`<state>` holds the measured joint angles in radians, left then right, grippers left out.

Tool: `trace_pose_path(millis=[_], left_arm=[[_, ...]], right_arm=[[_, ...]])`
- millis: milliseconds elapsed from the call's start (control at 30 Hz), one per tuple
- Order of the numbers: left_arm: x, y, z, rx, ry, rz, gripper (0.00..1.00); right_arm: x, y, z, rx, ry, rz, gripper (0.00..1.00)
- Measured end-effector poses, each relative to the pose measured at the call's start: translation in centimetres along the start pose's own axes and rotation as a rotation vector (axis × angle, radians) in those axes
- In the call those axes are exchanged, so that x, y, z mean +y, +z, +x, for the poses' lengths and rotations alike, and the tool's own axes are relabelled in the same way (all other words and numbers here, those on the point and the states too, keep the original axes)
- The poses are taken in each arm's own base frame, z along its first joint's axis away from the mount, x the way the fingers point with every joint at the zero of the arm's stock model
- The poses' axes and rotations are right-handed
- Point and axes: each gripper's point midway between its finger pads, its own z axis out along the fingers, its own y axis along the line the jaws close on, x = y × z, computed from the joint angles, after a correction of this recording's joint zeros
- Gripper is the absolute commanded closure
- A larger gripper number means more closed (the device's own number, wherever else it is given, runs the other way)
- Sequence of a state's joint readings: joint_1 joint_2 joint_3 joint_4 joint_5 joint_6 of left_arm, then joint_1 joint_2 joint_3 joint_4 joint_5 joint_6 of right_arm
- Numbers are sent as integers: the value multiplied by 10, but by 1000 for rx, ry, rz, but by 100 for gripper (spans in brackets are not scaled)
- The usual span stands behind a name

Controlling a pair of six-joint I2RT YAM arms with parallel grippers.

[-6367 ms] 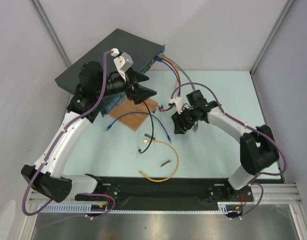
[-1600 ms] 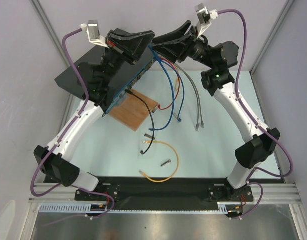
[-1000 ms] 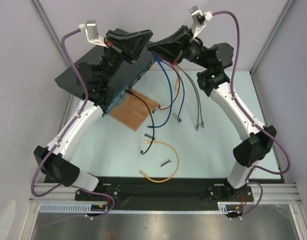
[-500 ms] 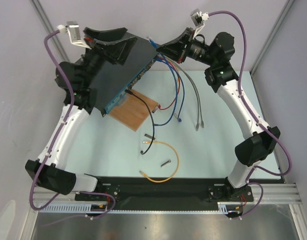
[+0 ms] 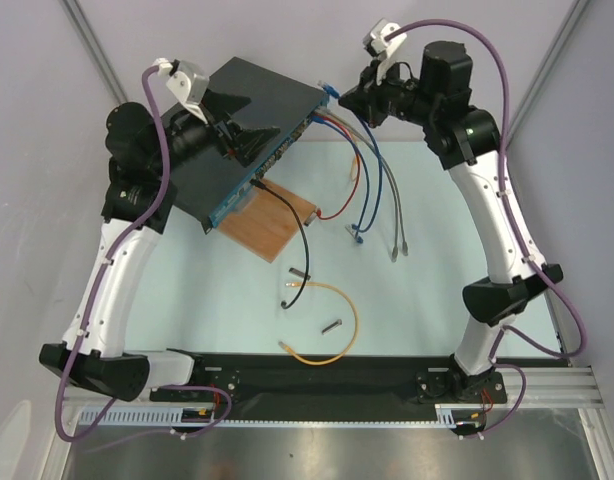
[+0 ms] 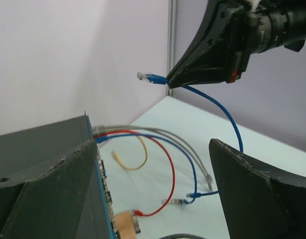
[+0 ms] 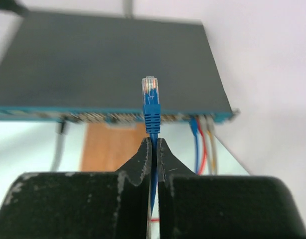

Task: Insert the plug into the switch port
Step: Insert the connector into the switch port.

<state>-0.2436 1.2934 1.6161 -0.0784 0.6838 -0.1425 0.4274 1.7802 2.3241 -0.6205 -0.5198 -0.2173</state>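
The switch (image 5: pixel 249 118) is a flat dark box lying slantwise at the back left, and its blue port face (image 5: pixel 272 165) looks toward the table's middle. My right gripper (image 5: pixel 347 98) is shut on a blue cable just behind its plug (image 7: pixel 151 97). The clear-tipped plug (image 6: pixel 149 78) sticks out of the fingertips in mid-air. In the right wrist view it points at the port row (image 7: pixel 108 117), a short way off it. My left gripper (image 5: pixel 245 128) hangs open above the switch (image 6: pixel 43 144), and its fingers (image 6: pixel 257 194) hold nothing.
Blue, red and grey cables (image 5: pixel 362 170) run from the switch's right-hand ports down to the table. A brown wooden board (image 5: pixel 279 222) lies in front of the switch, with a black cable (image 5: pixel 305 255) across it. An orange cable (image 5: pixel 337 325) loops nearer the arm bases. Walls stand close behind.
My left gripper has opened, let go and drawn back left over the switch. My right gripper has shut on the blue cable and now carries the plug alone, off the switch's right corner.
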Motion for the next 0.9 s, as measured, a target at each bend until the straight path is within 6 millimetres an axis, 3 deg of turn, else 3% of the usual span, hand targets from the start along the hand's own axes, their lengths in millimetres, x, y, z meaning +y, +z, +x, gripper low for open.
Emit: trace_pose_path(millis=[133, 167, 200, 333, 433, 567, 900], left_arm=[[4, -7, 13, 58, 25, -35, 0], [6, -13, 19, 92, 44, -55, 0], [6, -13, 20, 93, 45, -56, 0], [8, -21, 28, 138, 56, -86, 0], [8, -27, 33, 156, 60, -102, 0], [7, -34, 38, 171, 60, -123, 0], [7, -46, 47, 190, 58, -163, 0]], right_arm=[[-23, 18, 51, 155, -33, 64, 100], [-36, 35, 98, 279, -31, 87, 100], [-36, 36, 101, 289, -30, 88, 100], [-49, 56, 162, 435, -20, 108, 100], [-53, 67, 194, 501, -8, 126, 100], [-55, 75, 206, 519, -4, 146, 100], [-57, 95, 179, 402, -36, 165, 100]])
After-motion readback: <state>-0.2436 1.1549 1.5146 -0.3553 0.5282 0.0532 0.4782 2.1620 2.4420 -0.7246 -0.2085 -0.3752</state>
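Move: The free port for the blue plug in the right gripper lies about 15 cm ahead of that hand, 6 cm to its left and some 20 cm below. The already plugged blue cable sits about 1 cm farther out and 1 cm right of the port, the grey plugs 3 cm out and 3 cm right, and the metal modules 3 cm nearer and 3 cm left. From the left gripper, the port is roughly 19 cm ahead, 12 cm right and 22 cm below. Keep the right gripper shut on the blue cable and swoop it down about 20 cm and forward 11 cm towards the switch face, tipping the plug downward and turning it some 10 degrees clockwise; then ease up 2 to 3 cm and slightly left to line up beside the plugged blue cable. Let the open left gripper sink about 5 cm and drift left. ##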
